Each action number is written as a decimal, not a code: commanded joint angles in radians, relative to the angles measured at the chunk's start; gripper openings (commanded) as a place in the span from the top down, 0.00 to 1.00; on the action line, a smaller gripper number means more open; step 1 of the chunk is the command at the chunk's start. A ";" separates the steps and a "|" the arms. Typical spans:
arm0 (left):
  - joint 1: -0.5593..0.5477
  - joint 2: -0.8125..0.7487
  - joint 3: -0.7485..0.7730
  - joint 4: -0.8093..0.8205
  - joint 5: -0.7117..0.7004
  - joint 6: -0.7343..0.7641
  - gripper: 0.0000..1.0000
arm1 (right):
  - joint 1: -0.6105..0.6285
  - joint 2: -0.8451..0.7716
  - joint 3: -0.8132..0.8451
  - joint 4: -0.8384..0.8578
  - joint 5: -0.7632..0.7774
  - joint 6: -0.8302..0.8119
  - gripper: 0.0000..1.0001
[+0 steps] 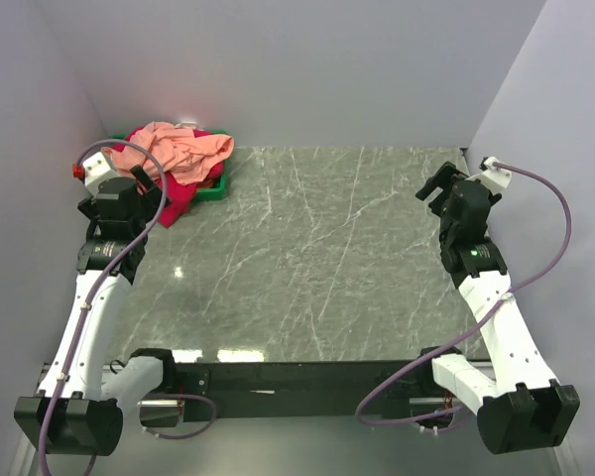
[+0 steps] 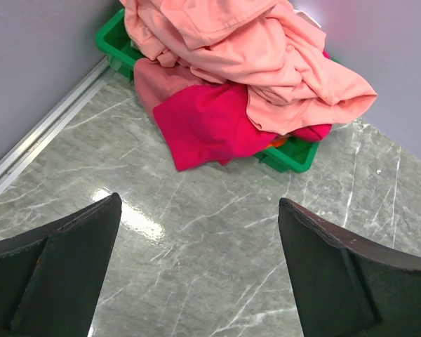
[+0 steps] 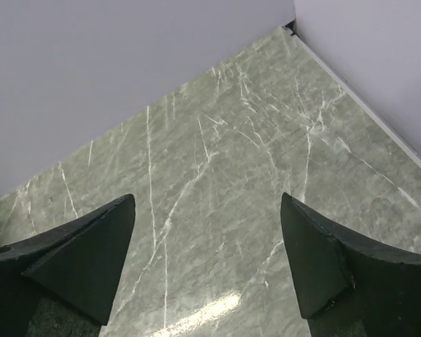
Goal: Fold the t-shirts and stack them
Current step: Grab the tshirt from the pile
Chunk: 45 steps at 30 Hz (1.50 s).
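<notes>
The t-shirts lie in a crumpled heap at the table's far left corner. A salmon-peach t-shirt [image 1: 178, 149] [image 2: 266, 56] is on top, and a crimson-pink t-shirt [image 1: 178, 201] [image 2: 210, 126] spills from under it onto the table. My left gripper [image 1: 144, 185] [image 2: 198, 200] hovers just in front of the heap, open, with only bare marble between its fingers. My right gripper [image 1: 434, 188] [image 3: 208, 196] is open too, over the far right part of the table, holding nothing and far from the shirts.
A small green bin [image 1: 216, 186] [image 2: 295, 156] sits under the heap, against the back wall. Pale walls close the table [image 1: 307, 258] in at the left, back and right. The right wrist view shows grey-green marble [image 3: 217, 161] and the far right corner.
</notes>
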 commanded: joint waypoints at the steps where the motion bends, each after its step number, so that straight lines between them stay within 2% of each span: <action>1: -0.001 -0.011 0.033 0.025 -0.033 -0.006 0.01 | -0.003 0.011 0.057 -0.013 0.009 0.015 0.10; 7: -0.001 0.007 0.056 0.028 -0.040 0.019 0.01 | -0.003 0.001 0.043 -0.020 0.040 0.039 0.10; 13: 0.004 0.119 0.138 0.063 -0.017 0.066 0.00 | -0.003 -0.004 0.049 -0.017 0.037 0.036 0.09; 17: 0.041 0.276 0.244 0.065 0.020 0.102 0.01 | -0.003 0.019 0.075 -0.025 0.031 0.033 0.09; 23: 0.165 0.535 0.456 0.043 0.156 0.125 0.01 | -0.004 0.048 0.104 -0.039 0.020 0.047 0.09; 30: 0.217 0.821 0.724 -0.034 0.235 0.140 0.01 | -0.004 0.064 0.103 -0.017 0.010 0.059 0.09; 36: 0.229 0.975 0.815 0.008 0.312 0.149 0.00 | -0.004 0.113 0.140 -0.023 0.022 0.050 0.09; 43: 0.231 1.166 0.930 -0.034 0.345 0.116 0.00 | -0.004 0.151 0.173 -0.033 0.033 0.051 0.09; 45: 0.229 1.191 0.942 -0.026 0.364 0.102 0.05 | -0.004 0.157 0.178 -0.037 0.037 0.047 0.09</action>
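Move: The peach t-shirt, heaped on top of the pile, has its middle about 27 cm almost straight ahead of the left hand and some 16 cm below. The magenta shirt hangs from the near side of the pile, roughly 16 cm ahead, 2 cm right and 20 cm down. The green bin sits under the peach shirt, its middle about 23 cm below the hand. From the right hand, the peach shirt lies some 25 cm ahead and 68 cm to the left. Forward first, bearing a little left, then increasingly downward, the left hand swoops over the near edge of the pile onto the left part of the peach shirt, travelling about 25 cm out and 13 cm down. Its wrist tips the fingers some 20 degrees farther down; they stay wide open and come astride a raised fold. The right hand, empty and open, drifts about 3 cm forward. ##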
